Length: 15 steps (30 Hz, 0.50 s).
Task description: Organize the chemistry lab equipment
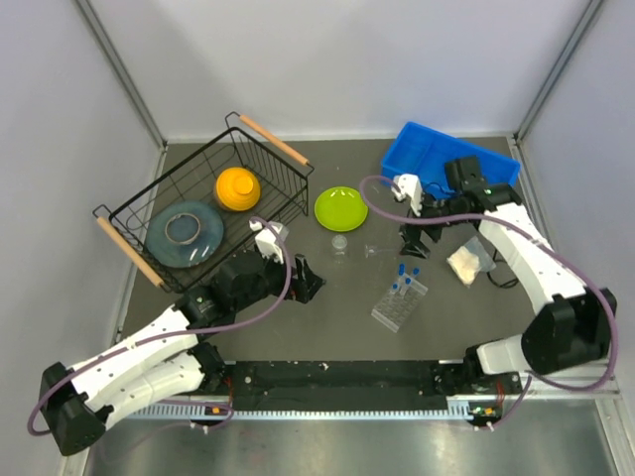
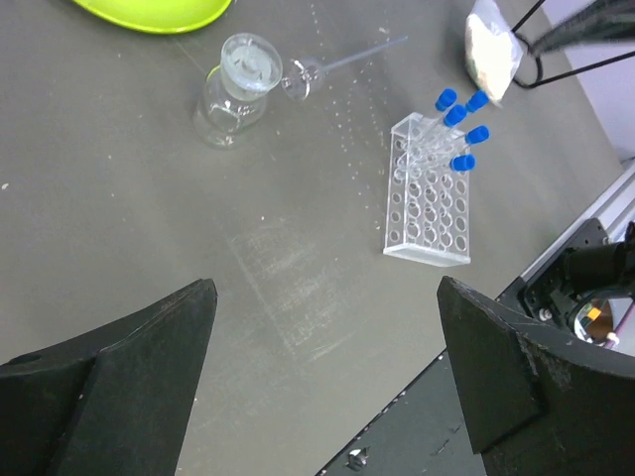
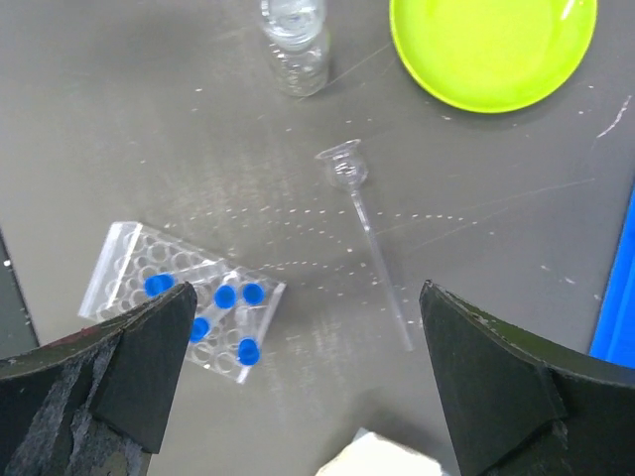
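A clear plastic grid rack (image 1: 398, 305) stands mid-table with several blue-capped tubes (image 1: 408, 279) in its far end. A tiny clear cup (image 1: 339, 244) and a thin clear funnel (image 1: 374, 250) lie left of it. A white-filled packet (image 1: 467, 263) and a thin black loop (image 1: 499, 281) lie to its right. My left gripper (image 1: 310, 282) is open and empty, left of the rack (image 2: 429, 203). My right gripper (image 1: 415, 241) is open and empty, hovering above the table between the funnel (image 3: 355, 188) and the packet (image 3: 392, 458), with the rack (image 3: 149, 280) to one side.
A blue bin (image 1: 446, 159) sits at the back right. A lime-green plate (image 1: 340, 207) lies behind the cup. A black wire basket (image 1: 159, 188) at the back left holds an orange dome (image 1: 238, 188) and a grey-blue dish (image 1: 187, 233).
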### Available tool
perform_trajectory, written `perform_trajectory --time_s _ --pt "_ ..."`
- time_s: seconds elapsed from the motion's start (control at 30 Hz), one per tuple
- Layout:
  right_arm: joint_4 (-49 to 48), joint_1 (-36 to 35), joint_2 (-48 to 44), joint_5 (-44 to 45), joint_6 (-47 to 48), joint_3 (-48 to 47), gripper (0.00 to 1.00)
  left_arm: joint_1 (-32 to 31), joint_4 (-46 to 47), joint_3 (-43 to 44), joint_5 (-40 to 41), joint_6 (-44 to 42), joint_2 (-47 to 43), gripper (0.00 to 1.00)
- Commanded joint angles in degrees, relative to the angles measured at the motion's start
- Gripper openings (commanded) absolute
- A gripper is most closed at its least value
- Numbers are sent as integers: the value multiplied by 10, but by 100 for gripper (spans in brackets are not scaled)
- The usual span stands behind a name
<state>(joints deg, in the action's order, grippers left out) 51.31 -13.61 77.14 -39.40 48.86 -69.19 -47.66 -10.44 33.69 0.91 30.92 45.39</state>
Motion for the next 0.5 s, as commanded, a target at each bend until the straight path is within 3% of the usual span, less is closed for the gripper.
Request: perform_trajectory --time_s 0.0,0.27,0.47 --pt "5 -12 50 53 -5 -79 96 3 21 -26 -6 -14 -15 99" --pt "12 -48 139 82 -10 -150 96 1 74 -77 -121 -64 -17 95" --pt "17 -49 179 77 -22 -167 96 -12 120 -89 -143 -74 17 96"
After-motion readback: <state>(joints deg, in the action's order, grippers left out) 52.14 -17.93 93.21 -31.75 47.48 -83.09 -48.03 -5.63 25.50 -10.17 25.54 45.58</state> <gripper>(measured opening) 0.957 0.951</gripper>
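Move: Ahead of the empty right hand lies the glass funnel with its long stem, about 6 cm farther out, some 2 cm to the left and roughly 16 cm below. From this hand, the glass flask stands about 16 cm left and 5 cm ahead, the test-tube rack about 8 cm back and 1 cm left, and the powder bag some 15 cm right and 2 cm ahead. From the left hand, the funnel is about 14 cm forward, 20 cm right and 16 cm below. Reaching forward about 6 cm with open fingers, the right hand comes over the funnel, drifting about 2 cm left and beginning to sink near the end, its left-pointing fingers tipping slightly further down. Meanwhile the open left hand drops about 5 cm and draws back some 3 cm, swivelling clockwise, away from the flask. Neither touches anything. ##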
